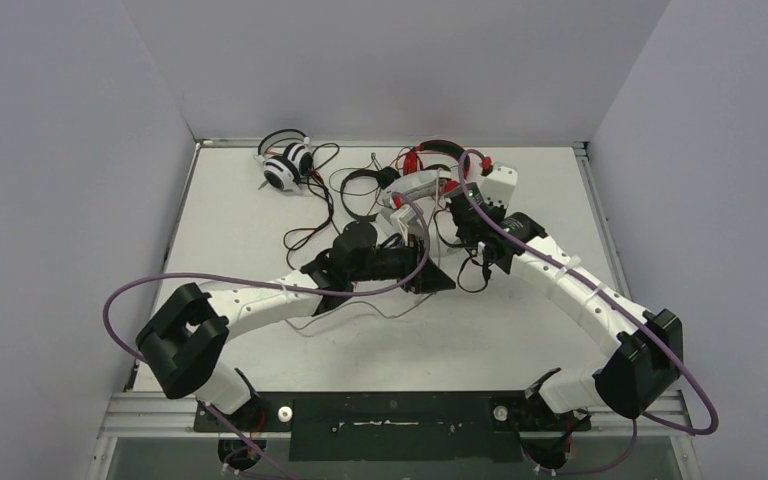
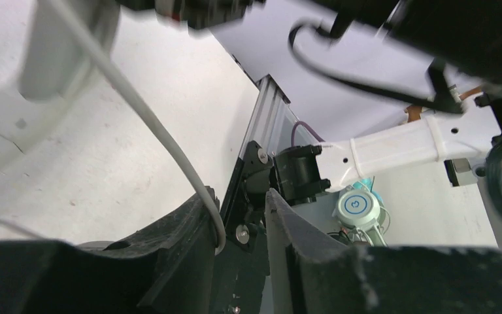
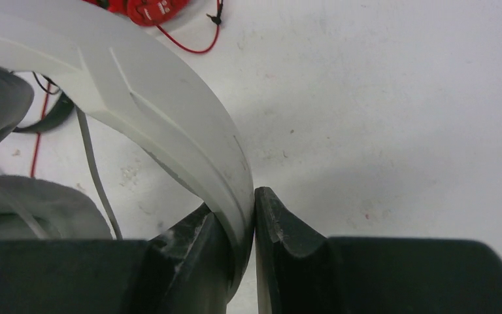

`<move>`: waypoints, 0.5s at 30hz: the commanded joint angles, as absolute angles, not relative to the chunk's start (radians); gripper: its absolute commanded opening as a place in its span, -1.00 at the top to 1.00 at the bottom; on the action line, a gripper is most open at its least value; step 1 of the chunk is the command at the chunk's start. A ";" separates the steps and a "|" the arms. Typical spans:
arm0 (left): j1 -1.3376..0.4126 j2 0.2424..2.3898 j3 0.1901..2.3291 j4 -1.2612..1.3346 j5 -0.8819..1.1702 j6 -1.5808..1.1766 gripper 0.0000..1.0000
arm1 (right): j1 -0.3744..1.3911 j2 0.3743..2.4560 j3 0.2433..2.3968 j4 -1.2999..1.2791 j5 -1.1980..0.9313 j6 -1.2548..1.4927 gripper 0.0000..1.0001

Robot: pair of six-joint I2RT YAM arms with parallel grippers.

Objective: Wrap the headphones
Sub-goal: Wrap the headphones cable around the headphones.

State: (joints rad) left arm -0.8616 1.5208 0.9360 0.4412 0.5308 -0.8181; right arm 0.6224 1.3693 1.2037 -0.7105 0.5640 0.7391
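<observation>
The light grey headphones (image 1: 412, 192) are lifted at the table's middle back. My right gripper (image 3: 238, 206) is shut on their headband (image 3: 163, 104), which is pinched between both fingers. Their thin grey cable (image 2: 163, 140) hangs down and rests against the inner face of one finger of my left gripper (image 2: 238, 196). That gripper's jaws stand apart with a gap beside the cable, so it is open. In the top view the left gripper (image 1: 430, 275) sits just in front of the headphones, and the right gripper (image 1: 457, 205) is at their right side.
White-and-black headphones (image 1: 285, 162) lie at the back left. Red headphones (image 1: 440, 155) lie at the back behind the grey pair, with black headphones (image 1: 360, 185) and tangled black cables (image 1: 310, 235) to the left of the grey pair. White walls close the table on three sides.
</observation>
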 commanded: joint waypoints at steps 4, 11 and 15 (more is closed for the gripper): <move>-0.891 1.545 0.851 0.615 0.478 -0.801 0.37 | 0.617 1.312 1.312 -0.564 0.515 0.819 1.00; -0.908 1.580 0.773 0.718 0.465 -0.777 0.36 | 0.600 1.305 1.422 -0.628 0.485 0.810 1.00; -0.923 1.619 0.736 0.738 0.446 -0.749 0.39 | 0.582 1.302 1.493 -0.644 0.465 0.802 1.00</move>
State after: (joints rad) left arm -0.9020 1.5795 0.7746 0.6579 0.4599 -0.7795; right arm 0.6044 1.3663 1.3697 -0.7395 0.4820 0.7536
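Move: The white headphones, held by the headband in the right hand, have their middle about 8 cm left of that hand, 4 cm ahead and roughly level. From the left hand, which has their cable between its parted fingers, they lie some 14 cm ahead, 2 cm left and a few centimetres lower. The red headphones lie on the table about 25 cm ahead of the right hand, 3 cm to its left and 17 cm below. The headphones' cable still runs between the left hand's slightly parted fingers as that hand sinks about 5 cm, easing back a little at first, away from the headphones. Meanwhile the right hand keeps its pinch on the headband and lifts it some 6 cm, with a slight shift left and its left side rolling up a little. ##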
